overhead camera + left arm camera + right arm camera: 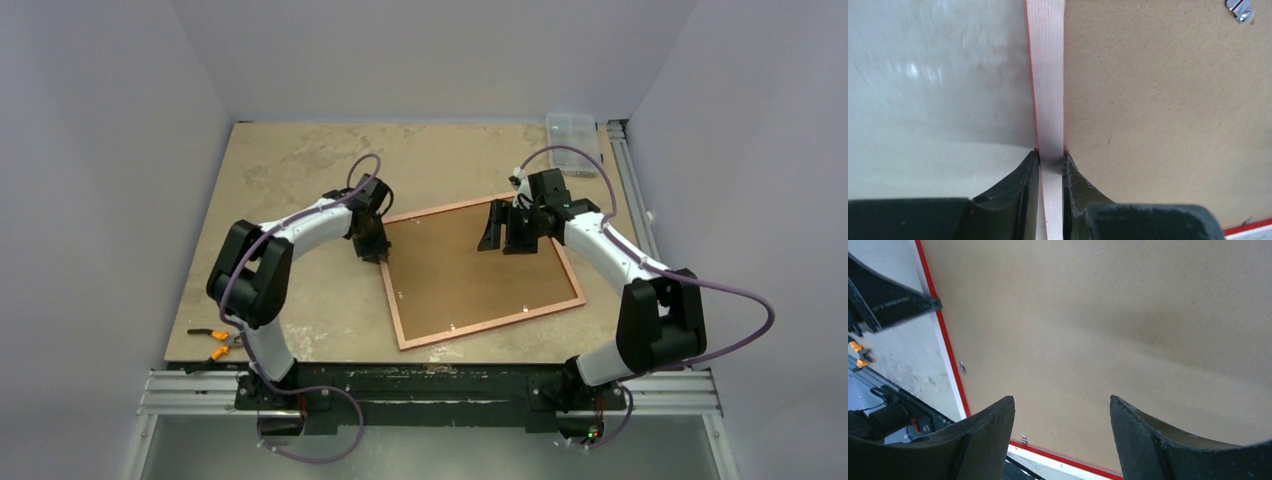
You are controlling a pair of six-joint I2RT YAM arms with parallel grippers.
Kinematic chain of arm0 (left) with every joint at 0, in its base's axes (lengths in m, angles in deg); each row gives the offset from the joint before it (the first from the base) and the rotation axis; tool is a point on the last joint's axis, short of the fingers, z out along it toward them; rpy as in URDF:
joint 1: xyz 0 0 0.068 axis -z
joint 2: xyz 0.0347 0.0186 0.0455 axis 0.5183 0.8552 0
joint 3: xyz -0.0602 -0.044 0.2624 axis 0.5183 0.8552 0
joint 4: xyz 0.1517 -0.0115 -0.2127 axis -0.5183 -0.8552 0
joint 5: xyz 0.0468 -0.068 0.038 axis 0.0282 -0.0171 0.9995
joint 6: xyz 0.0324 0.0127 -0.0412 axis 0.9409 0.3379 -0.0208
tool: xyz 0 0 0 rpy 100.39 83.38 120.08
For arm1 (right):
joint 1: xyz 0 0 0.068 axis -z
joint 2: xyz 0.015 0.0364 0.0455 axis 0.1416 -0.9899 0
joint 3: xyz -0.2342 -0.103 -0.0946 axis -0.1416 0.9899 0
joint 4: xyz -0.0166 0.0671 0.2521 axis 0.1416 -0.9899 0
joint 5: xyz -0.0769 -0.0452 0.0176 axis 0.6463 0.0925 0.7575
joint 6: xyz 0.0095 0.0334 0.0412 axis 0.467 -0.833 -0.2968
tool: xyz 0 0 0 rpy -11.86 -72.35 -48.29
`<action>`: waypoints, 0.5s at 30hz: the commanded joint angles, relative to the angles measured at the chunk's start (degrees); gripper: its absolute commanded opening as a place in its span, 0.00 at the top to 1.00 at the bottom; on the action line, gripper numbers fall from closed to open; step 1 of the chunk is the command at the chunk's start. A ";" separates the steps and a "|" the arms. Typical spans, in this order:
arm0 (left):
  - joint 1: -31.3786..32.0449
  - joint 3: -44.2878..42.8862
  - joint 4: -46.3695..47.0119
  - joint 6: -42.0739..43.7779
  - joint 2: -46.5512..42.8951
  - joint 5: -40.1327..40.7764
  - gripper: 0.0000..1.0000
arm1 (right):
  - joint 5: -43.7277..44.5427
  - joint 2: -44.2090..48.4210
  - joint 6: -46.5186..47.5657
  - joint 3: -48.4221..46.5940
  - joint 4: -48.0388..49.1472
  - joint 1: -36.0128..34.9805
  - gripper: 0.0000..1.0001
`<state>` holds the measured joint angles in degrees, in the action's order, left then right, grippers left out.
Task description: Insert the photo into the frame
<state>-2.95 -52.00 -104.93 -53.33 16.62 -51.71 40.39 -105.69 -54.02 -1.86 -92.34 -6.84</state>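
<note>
The frame (494,322) lies face down in the middle of the table, its copper-brown rim around a plain brown backing board (470,275). The photo is out of view. My left gripper (377,250) is at the frame's left edge. In the left wrist view its fingers (1051,156) are shut on that pale, red-lipped edge (1047,75), one on each side. My right gripper (500,238) hovers over the board's far right part. Its fingers (1062,402) stand wide open with nothing between them, above the board (1108,315) and the frame's red rim (943,340).
A clear plastic box (573,130) sits at the back right corner. Orange-handled pliers (215,343) lie at the front left edge. Metal rails (625,170) run along the table's right side. A small metal tab (1240,11) sticks out over the board.
</note>
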 commanded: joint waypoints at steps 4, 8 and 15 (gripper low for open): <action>-3.76 -15.06 -6.10 13.83 8.28 3.17 1.00 | 3.25 2.63 1.85 -0.19 -0.84 0.22 0.31; -4.28 -15.99 -6.86 14.25 8.35 1.99 0.77 | 5.08 2.61 2.10 0.03 -1.04 0.26 0.31; -4.19 -3.41 1.80 8.00 -2.16 -8.15 0.30 | 13.51 2.91 -0.71 0.87 -0.90 0.98 0.24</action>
<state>-6.88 -61.53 -107.99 -41.95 22.60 -53.07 47.24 -105.23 -53.32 -1.73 -93.55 -6.80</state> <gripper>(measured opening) 0.671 0.734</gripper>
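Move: The left hand already holds the frame's left bar pinched between its fingers; the bar's far end lies about 10 cm ahead of that grip, its near end some 21 cm back and 4 cm right. The frame's middle is about 19 cm to the right and 1 cm back. From the right hand, open over the backing board, the gripped bar lies some 26 cm left and level, the right bar about 10 cm right and 3 cm ahead, both roughly 8 cm below. Keeping its pinch on the left bar, the left hand drags the frame's left side forward about 5.5 cm along the table and turns some 5 degrees clockwise with it, then opens wide to let go and eases back over a centimetre, just starting to rise with its fingers still either side of the bar. Meanwhile the open right hand rolls a little and drifts about 2 cm right, sinking slightly, towards the frame's right bar. ##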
